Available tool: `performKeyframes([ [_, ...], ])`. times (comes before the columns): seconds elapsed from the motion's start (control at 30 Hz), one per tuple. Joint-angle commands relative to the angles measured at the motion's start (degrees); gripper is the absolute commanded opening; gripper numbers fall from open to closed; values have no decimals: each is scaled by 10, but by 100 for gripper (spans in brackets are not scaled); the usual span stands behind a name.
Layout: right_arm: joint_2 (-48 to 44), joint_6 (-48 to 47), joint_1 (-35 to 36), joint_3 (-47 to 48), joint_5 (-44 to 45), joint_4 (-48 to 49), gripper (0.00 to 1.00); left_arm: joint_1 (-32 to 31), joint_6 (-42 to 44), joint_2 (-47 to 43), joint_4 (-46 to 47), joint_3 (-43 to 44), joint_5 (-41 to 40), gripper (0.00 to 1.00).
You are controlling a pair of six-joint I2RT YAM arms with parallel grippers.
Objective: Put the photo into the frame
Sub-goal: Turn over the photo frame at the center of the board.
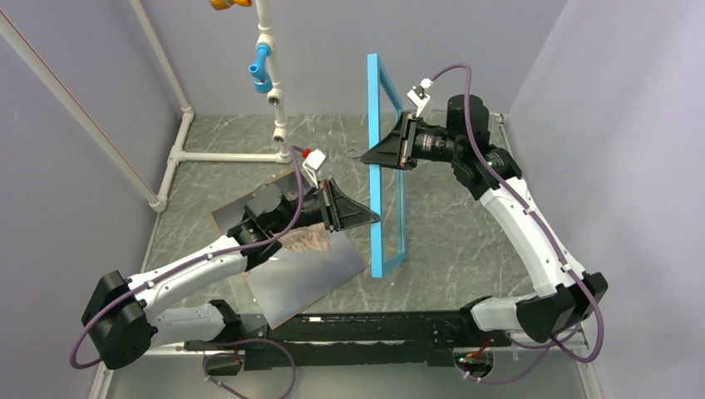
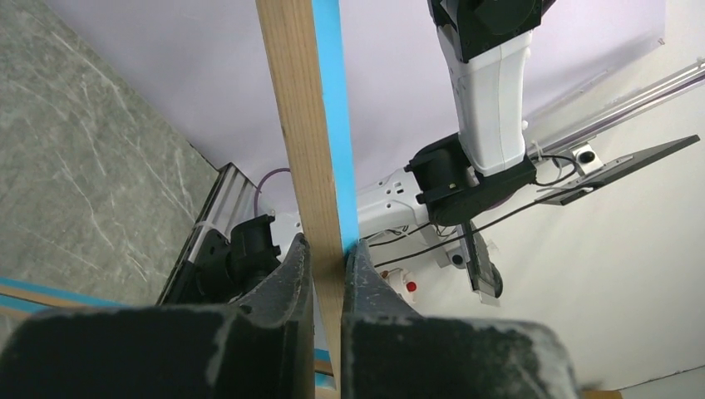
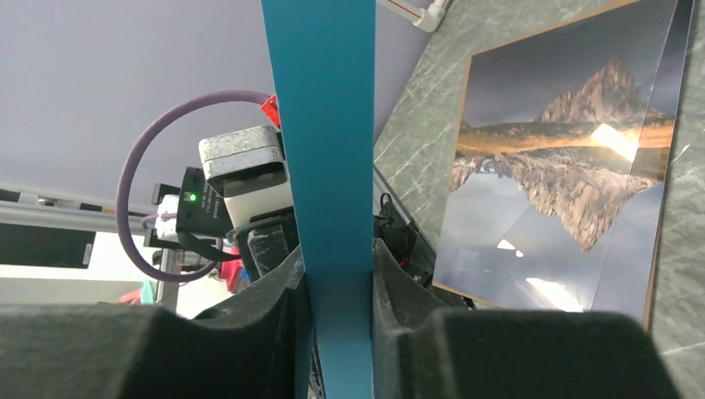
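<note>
The frame (image 1: 373, 100) is held upright in the air, its blue front and tan wood back both showing. Low on its near bar, my left gripper (image 1: 374, 218) is shut; the left wrist view shows the wood-and-blue bar (image 2: 303, 125) pinched between the left gripper (image 2: 327, 258) jaws. Higher up, my right gripper (image 1: 366, 158) is opening around the frame; the blue bar (image 3: 320, 125) fills the right gripper (image 3: 339, 258). The photo (image 1: 308, 270) of a mountain and lake lies face up under the left arm, also clear as the photo (image 3: 557, 166).
A brown backing board (image 1: 224, 214) lies under the photo, its corner sticking out at the left. A white pipe stand (image 1: 270, 83) rises at the back left. Purple walls close in the table, and a black rail (image 1: 374, 332) runs along the near edge.
</note>
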Motion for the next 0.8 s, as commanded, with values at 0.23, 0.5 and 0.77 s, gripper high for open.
performKeyframes([
  [0.23, -13, 14, -7, 4, 46, -14, 70, -46, 144, -25, -185, 89, -101, 0],
  [0.5, -25, -37, -6, 42, 119, -107, 84, -65, 166, -19, -278, 134, -160, 0],
  [0.77, -48, -80, 24, 94, 253, -207, 84, -77, 172, -1, -319, 163, -191, 0],
])
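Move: The photo frame is up on edge, its upper long bar pinched by both hands and its lower bar leaning off to the right. Its middle lies about 13 cm ahead of the left hand, 4 cm right and 9 cm below; from the right hand about 3 cm ahead, 4 cm right and 13 cm below. The photo lies on the board roughly 15 cm ahead of the left hand, 21 cm left and 37 cm below. The frame is carried on past upright by the left hand alone: keeping its pinch on the near part of the upper bar, it shifts barely 1.5 cm right and rolls about 15 degrees so the frame's underside swings left, also turning a little counter-clockwise. The right fingers open wide, letting go of the bar's farther part, then the hand backs some 3 cm to its right, turning clockwise. ##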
